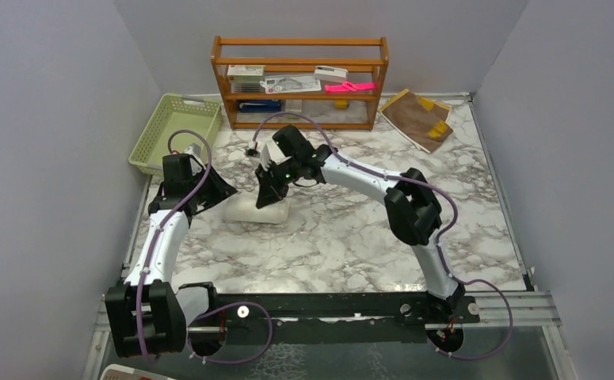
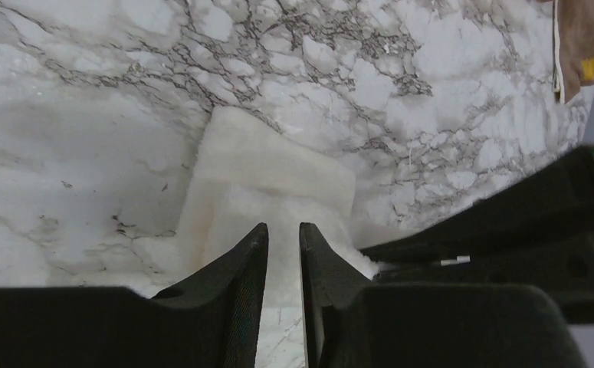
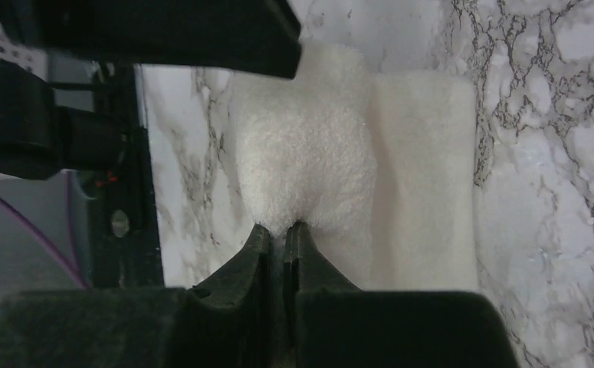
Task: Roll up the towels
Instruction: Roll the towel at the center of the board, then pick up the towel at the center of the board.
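The cream-white towel (image 1: 249,210) lies on the marble table between my two grippers. In the right wrist view its near part is bunched into a fluffy hump (image 3: 305,146) beside a flat layer (image 3: 424,176). My right gripper (image 3: 278,228) is shut, pinching the hump's edge. My left gripper (image 2: 283,230) is at the towel's (image 2: 270,165) other end. Its jaws stand a narrow gap apart, with nothing gripped between them. The brown towel with yellow trim (image 1: 417,119) lies flat at the back right, and its corner shows in the left wrist view (image 2: 581,42).
A wooden shelf (image 1: 299,79) holding papers and small items stands at the back. A green basket (image 1: 175,131) sits at the back left. Grey walls close in both sides. The right arm's black body (image 2: 508,222) is close beside my left fingers.
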You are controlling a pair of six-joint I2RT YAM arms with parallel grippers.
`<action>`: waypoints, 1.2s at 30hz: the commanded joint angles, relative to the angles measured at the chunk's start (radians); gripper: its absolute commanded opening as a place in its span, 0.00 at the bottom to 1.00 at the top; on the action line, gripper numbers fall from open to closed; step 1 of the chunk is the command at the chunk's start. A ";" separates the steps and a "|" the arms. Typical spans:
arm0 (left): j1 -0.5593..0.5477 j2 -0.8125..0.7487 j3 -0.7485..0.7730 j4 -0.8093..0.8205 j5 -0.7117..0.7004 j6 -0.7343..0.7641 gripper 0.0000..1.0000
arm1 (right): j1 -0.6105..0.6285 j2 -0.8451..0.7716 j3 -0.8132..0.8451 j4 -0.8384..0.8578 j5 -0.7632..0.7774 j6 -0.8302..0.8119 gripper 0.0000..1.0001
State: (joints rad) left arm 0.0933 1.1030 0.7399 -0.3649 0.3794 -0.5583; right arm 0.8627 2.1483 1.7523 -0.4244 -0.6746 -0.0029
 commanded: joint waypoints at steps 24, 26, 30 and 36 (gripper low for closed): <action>-0.018 -0.058 -0.299 0.222 0.176 -0.300 0.98 | -0.171 0.430 0.127 -0.023 -0.301 0.528 0.01; -0.032 -0.057 -0.334 0.246 0.167 -0.338 0.99 | -0.176 0.430 0.121 -0.017 -0.292 0.534 0.01; -0.051 -0.038 -0.410 0.336 0.135 -0.411 0.99 | -0.179 0.422 0.110 -0.006 -0.291 0.543 0.01; -0.053 -0.023 -0.500 0.492 0.079 -0.558 0.99 | -0.182 0.395 0.066 0.022 -0.291 0.551 0.01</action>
State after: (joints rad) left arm 0.0437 1.0718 0.2981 -0.0193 0.5350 -0.9913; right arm 0.6918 2.5172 1.8805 -0.3908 -1.0683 0.5663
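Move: The right hand already holds the half-rolled towel, whose middle is about 3 cm left, 1 cm back and 4 cm below it; the board spot it goes to is about 3 cm ahead, 2 cm right and 10 cm down. From the left hand the towel lies some 5 cm back, 6 cm right and 7 cm lower, with the basket about 16 cm ahead and 20 cm left of that hand. Still pinching, right hand lowers the towel some 8 cm, rolling forward; left sinks back-right towards it, opening wide. ##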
